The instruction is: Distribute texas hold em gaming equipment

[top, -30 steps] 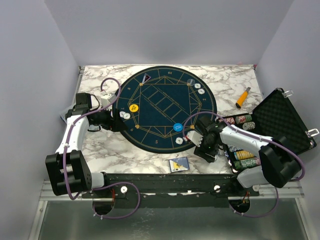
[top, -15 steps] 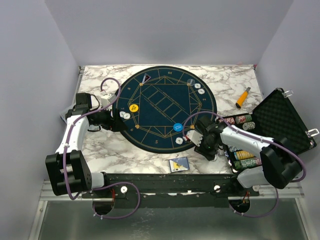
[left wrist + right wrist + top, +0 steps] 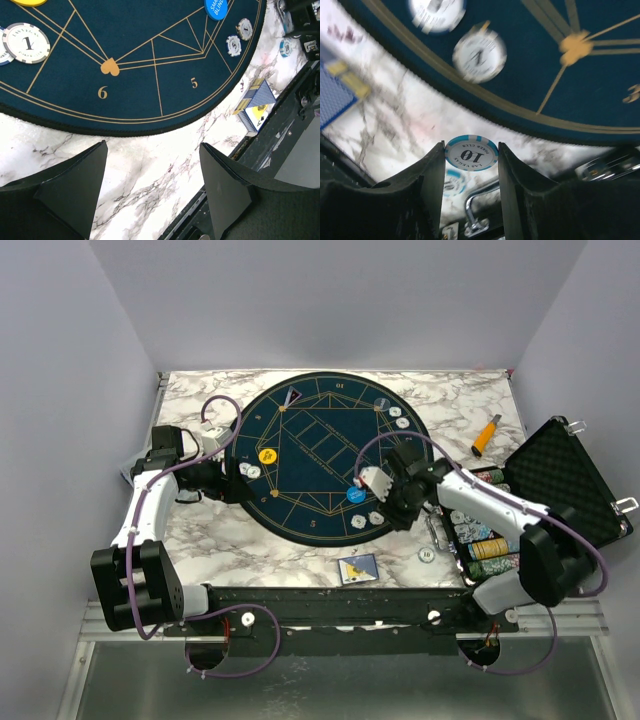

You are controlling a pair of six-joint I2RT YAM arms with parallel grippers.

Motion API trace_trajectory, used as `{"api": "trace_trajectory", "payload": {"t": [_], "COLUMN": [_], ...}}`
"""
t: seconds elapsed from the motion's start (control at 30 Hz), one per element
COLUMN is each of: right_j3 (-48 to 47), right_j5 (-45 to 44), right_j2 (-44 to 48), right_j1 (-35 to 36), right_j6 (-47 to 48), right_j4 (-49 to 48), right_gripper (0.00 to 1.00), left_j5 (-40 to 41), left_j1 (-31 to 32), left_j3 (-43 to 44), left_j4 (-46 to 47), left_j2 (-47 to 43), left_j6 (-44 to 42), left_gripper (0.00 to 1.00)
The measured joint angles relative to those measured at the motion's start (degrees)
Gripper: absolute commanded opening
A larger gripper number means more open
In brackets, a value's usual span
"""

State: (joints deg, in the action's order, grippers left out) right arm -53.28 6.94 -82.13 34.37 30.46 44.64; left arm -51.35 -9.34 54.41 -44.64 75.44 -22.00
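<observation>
Over the marble just off the near right rim of the round blue mat [image 3: 325, 455], my right gripper [image 3: 397, 516] is shut on a white-and-blue "10" poker chip [image 3: 471, 152], held by its edges. Two chips [image 3: 376, 518] lie on the mat beside the blue button disc [image 3: 355, 494]. One more chip [image 3: 426, 555] rests on the marble below. The yellow button disc [image 3: 267, 455] and a "1" chip [image 3: 26, 42] lie at the mat's left. My left gripper [image 3: 152, 150] stands open over bare marble by the left rim. A deck of playing cards [image 3: 358, 568] lies near the front edge.
The open black case [image 3: 560, 480] with rows of chips stands at the right, its metal handle [image 3: 475, 210] just under my right gripper. An orange-handled tool [image 3: 486, 434] lies at the back right. Three more chips [image 3: 400, 417] sit at the mat's far right.
My right gripper has shut on the "10" chip and moved up and left from the case toward the mat. A chip on the marble now shows. The left arm is still.
</observation>
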Motion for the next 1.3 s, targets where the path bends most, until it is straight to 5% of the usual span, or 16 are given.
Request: {"api": "trace_trajectory", "payload": {"t": [0.47, 0.83, 1.3], "right_j3": [-38.1, -61.2, -72.9], "right_j5": [5.4, 5.2, 4.9], "right_j2": [-30.1, -48.7, -61.0], "right_j1": [-17.3, -19.2, -19.5], "right_j6": [-2.5, -8.4, -11.3], "right_j4": [-8.2, -15.6, -22.4], "right_gripper": [0.27, 0.27, 0.27], "left_j5": [0.0, 0.0, 0.0], "left_j1": [0.0, 0.0, 0.0], "left_j3": [0.0, 0.0, 0.0], "left_j4": [0.0, 0.0, 0.0], "left_j2": [0.0, 0.3, 2.1], "left_j6": [0.0, 0.0, -0.1], "left_gripper": [0.77, 0.77, 0.77]}}
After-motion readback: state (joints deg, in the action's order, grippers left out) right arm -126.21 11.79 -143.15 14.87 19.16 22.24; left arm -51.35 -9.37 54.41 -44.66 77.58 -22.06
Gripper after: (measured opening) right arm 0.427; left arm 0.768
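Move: The right hand already holds the teal-edged "10" chip. Its goal, the far seat's nearer white chip, lies about 39 cm straight ahead and 5 cm below. The clear disc is about 41 cm ahead and 4 cm left; the other white chip is 35 cm ahead, 2 cm right. A near white chip sits 6 cm ahead and 8 cm left. From the left hand, the goal chip lies some 31 cm ahead, 41 cm right and 14 cm below. Straight out over the mat in one quick sweep of about 40 cm, the right hand carries the chip towards the far seat's white chips, drifting slightly left. It rises a few centimetres on the way and sinks again as it slows near the clear disc, the wrist turning some 25 degrees clockwise and the fingers tipping forward and left, their pinch kept throughout. ##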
